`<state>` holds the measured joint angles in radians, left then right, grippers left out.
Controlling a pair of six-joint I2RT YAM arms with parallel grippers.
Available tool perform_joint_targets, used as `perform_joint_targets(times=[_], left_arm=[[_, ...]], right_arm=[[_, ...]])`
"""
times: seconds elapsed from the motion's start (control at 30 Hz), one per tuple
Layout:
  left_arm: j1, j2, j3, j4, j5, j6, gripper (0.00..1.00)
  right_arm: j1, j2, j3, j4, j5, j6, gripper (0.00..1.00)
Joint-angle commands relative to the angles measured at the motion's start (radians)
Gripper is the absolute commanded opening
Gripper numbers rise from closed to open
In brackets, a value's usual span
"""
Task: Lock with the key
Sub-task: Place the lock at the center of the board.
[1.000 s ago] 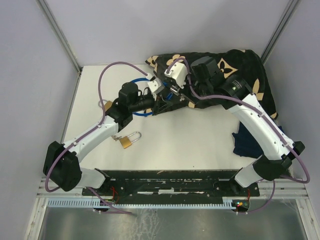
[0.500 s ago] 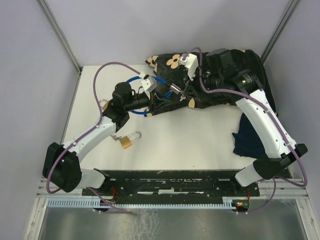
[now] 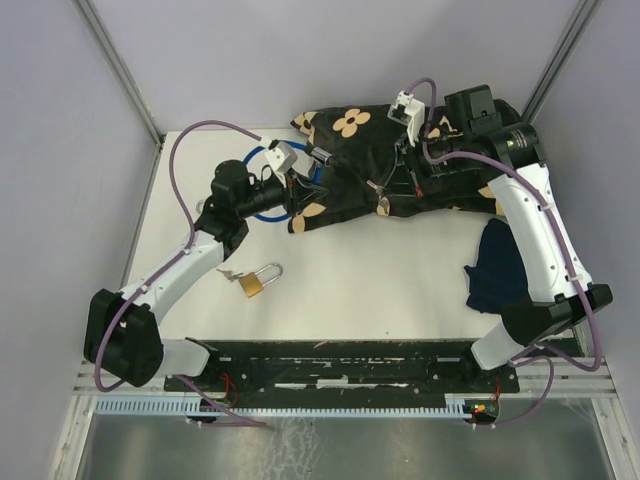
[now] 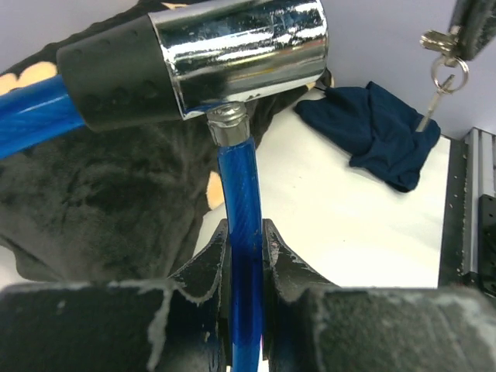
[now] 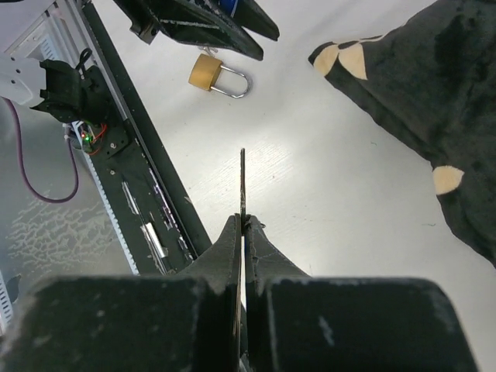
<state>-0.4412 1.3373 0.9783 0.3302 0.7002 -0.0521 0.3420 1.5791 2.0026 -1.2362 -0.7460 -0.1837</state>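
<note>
My left gripper (image 4: 246, 232) is shut on the blue cable (image 4: 239, 186) of a cable lock, just below its chrome lock head (image 4: 240, 54). From above, the left gripper (image 3: 300, 182) sits at the left edge of the black flowered cloth (image 3: 440, 135), with the cable loop (image 3: 252, 195) behind it. My right gripper (image 5: 242, 221) is shut on a thin key (image 5: 242, 182), seen edge-on over the table. In the left wrist view a second key (image 4: 434, 101) dangles from that bunch, up and to the right of the lock head and apart from it.
A brass padlock (image 3: 258, 283) with small keys beside it lies on the white table (image 3: 380, 270) near the left arm. A navy cloth (image 3: 495, 265) is bunched at the right. The black rail (image 3: 350, 360) runs along the near edge.
The two grippers have drawn apart. The right one pulled back and to the right with the key; the left one moved left with the cable lock.
</note>
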Motion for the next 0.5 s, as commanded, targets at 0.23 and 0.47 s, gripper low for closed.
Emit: perform_joint_targets(times=[0.23,0.47], left_arm=[[0.001,-0.067,-0.023,0.046,-0.017,-0.076,0.03],[0.001,-0.124,-0.123,-0.09,-0.054,-0.263,0.03]], right_arm=[[0.001,-0.138,-0.192,0.081,0.132,-0.059,0.02],[-0.014,-0.197,-0.603,0.406,0.127,0.046,0.02]])
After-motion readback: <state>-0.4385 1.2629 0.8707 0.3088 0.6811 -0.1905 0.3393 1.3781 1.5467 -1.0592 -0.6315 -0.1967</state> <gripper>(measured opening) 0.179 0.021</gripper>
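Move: The left hand still grips the blue cable lock; the board's centre lies about 6 cm to its right, 1 cm ahead and 27 cm below. The small padlock on the board is some 14 cm to this hand's left, 9 cm back; the black cloth's near corner is 3 cm left, 7 cm ahead. From the right hand, which holds the keys, the board's centre is about 9 cm left, 4 cm ahead, 33 cm below. Keys kept, the right hand sinks about 8 cm, drifting right; the left lowers the lock 2–3 cm, drawing back. ##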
